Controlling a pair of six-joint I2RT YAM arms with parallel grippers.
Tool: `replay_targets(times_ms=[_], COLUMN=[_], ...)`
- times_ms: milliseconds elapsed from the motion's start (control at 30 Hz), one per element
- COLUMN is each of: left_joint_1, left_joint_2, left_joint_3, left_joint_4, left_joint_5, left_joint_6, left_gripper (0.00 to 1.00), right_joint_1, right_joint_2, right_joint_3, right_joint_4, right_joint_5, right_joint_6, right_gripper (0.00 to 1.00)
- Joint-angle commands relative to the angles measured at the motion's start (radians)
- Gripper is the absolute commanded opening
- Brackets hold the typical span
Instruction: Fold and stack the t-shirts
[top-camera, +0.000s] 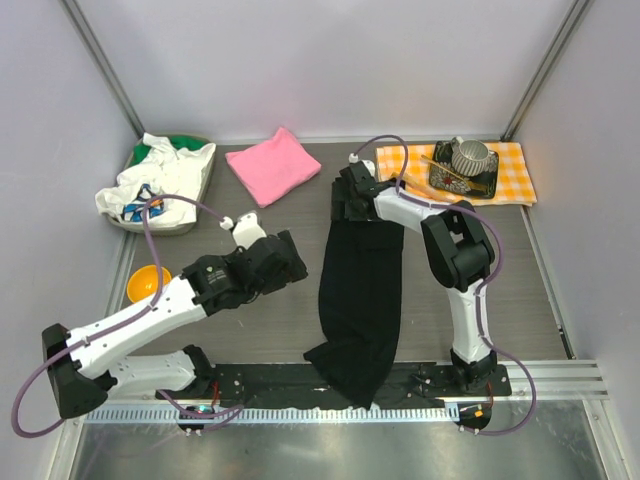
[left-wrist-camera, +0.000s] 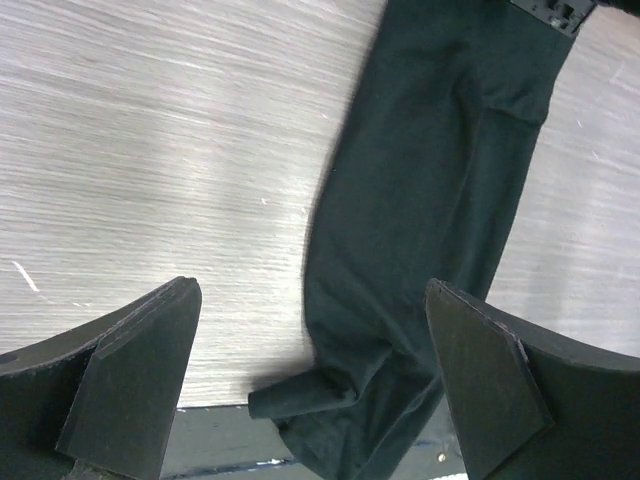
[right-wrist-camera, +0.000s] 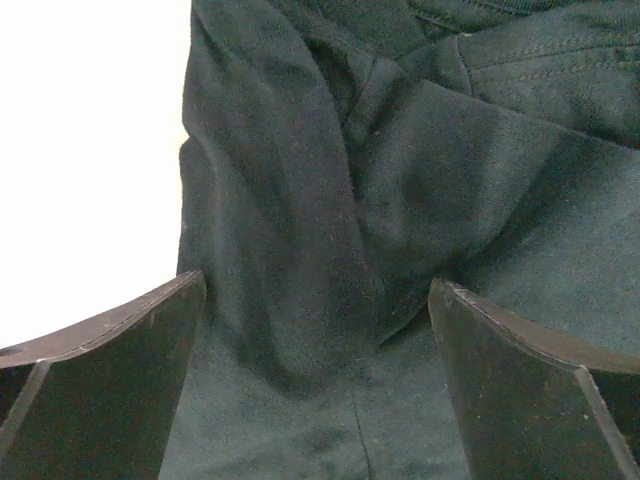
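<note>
A black t-shirt (top-camera: 360, 300) lies in a long narrow strip down the middle of the table, its near end hanging over the front edge. A pink t-shirt (top-camera: 272, 165) sits folded at the back. My left gripper (top-camera: 292, 262) hovers open just left of the black t-shirt (left-wrist-camera: 430, 200), whose rumpled near end shows between its fingers (left-wrist-camera: 140, 385). My right gripper (top-camera: 352, 208) is open low over the far end of the black t-shirt (right-wrist-camera: 330, 220), folds of cloth between its fingers (right-wrist-camera: 520, 390), gripping nothing.
A grey basket (top-camera: 170, 180) with white and green cloth stands at the back left. An orange bowl (top-camera: 148, 282) sits by the left arm. A checked orange-and-white cloth (top-camera: 515, 170) with a dark tray and a cup lies at the back right.
</note>
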Motion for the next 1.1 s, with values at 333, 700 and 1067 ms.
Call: replay_targets(times_ms=[333, 700, 1067], left_joint_1=[0.287, 0.307, 0.305], left_joint_2=[0.011, 0.095, -0.012], left_joint_3=[-0.018, -0.031, -0.198], left_joint_4=[0.039, 0.124, 0.156], left_joint_5=[0.161, 0.261, 0.335], left_joint_6=[0.194, 0.212, 0.223], left_gripper=[1.0, 1.0, 1.0], right_joint_1=[-0.024, -0.039, 0.016], right_joint_2=[0.46, 0.224, -0.366], right_joint_3=[0.574, 0.569, 0.206], right_joint_4=[-0.123, -0.037, -0.175], right_joint_5=[-0.081, 0.076, 0.202], right_joint_6=[-0.037, -0.086, -0.087], right_gripper=[1.0, 1.0, 1.0])
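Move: My right hand is low over the far end of the folded black t-shirt; the shirt's middle lies about 19 cm back from that hand, 2 cm to its right and 2 cm below. The pink cloth is some 16 cm left and 8 cm farther out, the checkered cloth roughly 21 cm right and 6 cm farther out. From my left hand the shirt's middle is about 13 cm right, 2 cm ahead and 17 cm down. With the open fingertips of my right hand on the shirt's far end, I push it outward about 14 cm and some 6 cm left, towards the back wall, then draw back and right and lift off about 17 cm, fingers tipping up. My open left hand drifts forward and left, then sinks over bare table, touching nothing. ##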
